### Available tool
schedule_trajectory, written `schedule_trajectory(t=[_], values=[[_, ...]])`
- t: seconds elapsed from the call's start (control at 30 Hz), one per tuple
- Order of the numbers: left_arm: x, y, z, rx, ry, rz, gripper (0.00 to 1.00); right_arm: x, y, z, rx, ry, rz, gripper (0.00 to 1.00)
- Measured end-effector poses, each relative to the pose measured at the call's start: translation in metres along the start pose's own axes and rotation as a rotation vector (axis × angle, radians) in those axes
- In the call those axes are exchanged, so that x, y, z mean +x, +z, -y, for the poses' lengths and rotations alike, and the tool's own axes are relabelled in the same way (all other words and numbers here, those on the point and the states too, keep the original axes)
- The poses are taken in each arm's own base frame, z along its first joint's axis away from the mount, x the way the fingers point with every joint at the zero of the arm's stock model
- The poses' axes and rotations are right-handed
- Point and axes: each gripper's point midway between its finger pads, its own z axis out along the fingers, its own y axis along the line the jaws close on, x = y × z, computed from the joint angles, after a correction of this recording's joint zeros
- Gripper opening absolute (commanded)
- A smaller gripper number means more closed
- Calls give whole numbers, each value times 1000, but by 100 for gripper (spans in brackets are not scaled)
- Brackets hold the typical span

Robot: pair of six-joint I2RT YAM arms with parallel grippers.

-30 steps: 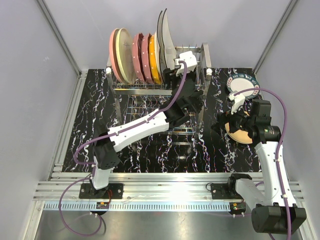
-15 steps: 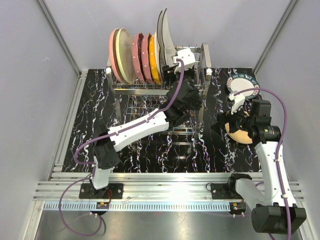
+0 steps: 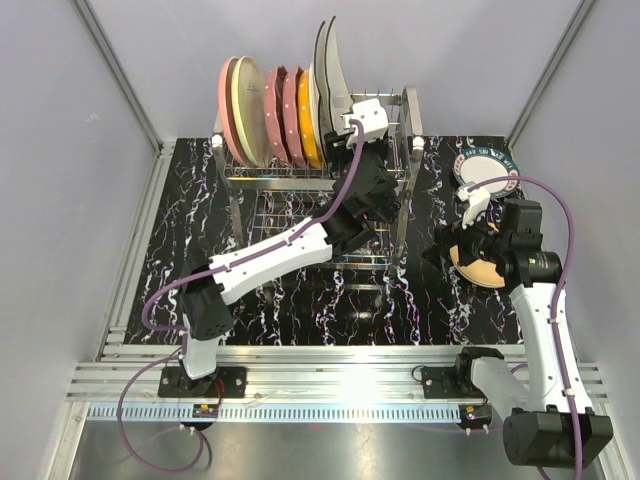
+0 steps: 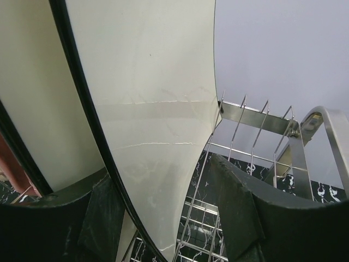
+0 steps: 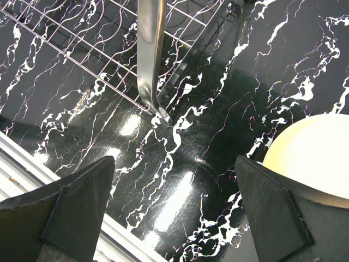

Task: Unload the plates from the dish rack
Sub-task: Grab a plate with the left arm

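The dish rack [image 3: 385, 165] holds upright plates: pink [image 3: 230, 105], cream [image 3: 248, 105], two maroon dotted [image 3: 278, 120], orange [image 3: 309, 130] and two tall squarish white ones [image 3: 335, 70]. My left gripper [image 3: 340, 137] is at the rightmost white plate's lower edge. In the left wrist view that plate [image 4: 152, 82] runs between the jaws of the left gripper [image 4: 161, 169], which is open; the right finger [image 4: 234, 207] stands apart from it. My right gripper [image 3: 466, 238] hangs open over the table beside a tan plate [image 3: 483, 268] lying flat. The right gripper [image 5: 174, 164] holds nothing.
A white plate with a teal patterned rim [image 3: 487, 168] lies flat at the back right of the black marbled table [image 3: 180, 220]. The rack's metal leg [image 5: 150, 60] stands just ahead of the right gripper. Grey walls close in the back and sides.
My left gripper has pushed a little farther up and back onto the white plate, its jaws narrowing slightly. The right arm has not moved.
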Motion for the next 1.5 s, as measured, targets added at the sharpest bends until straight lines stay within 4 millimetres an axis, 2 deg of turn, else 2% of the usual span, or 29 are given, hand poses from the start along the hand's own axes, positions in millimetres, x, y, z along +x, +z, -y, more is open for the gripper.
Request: schedule_trajectory(t=[0.73, 0.87, 1.07, 1.2, 1.4, 1.5], values=[[0, 1, 0, 2, -3, 1, 62, 0, 0, 0, 0, 1, -1, 100], [2, 3, 0, -5, 12, 7, 59, 0, 1, 0, -1, 2, -2, 100], [4, 6, -3, -28, 27, 8, 47, 1, 1, 0, -1, 3, -4, 100], [2, 6, -4, -32, 35, 12, 33, 1, 1, 1, -1, 3, -5, 100], [0, 7, -6, -38, 51, 20, 23, 1, 1, 1, -1, 4, -6, 100], [-2, 5, -3, -30, 45, 31, 12, 1, 1, 1, -1, 4, -6, 100]])
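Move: The black-rimmed white plate nearest the rack's right side is the one to take: its near edge already stands in the left hand's open fingers, its middle about 9 cm ahead, 1 cm left and 4 cm higher. Its black-rimmed twin is some 4 cm left and 9 cm ahead of the hand, the orange plate 7 cm left and 9 ahead, the rack's right side frame 12 cm right and 8 ahead. From the right hand, the plate is roughly 18 cm ahead, 23 left and 23 up. The near rim of the right-hand black-rimmed plate gets pinched between the left hand's fingertips, the left finger in the gap between the two white plates. The hand first holds still, then the fingers close from well open to nearly shut around the rim, while the hand shifts only about half a centimetre forward and left, with hardly any turn. ##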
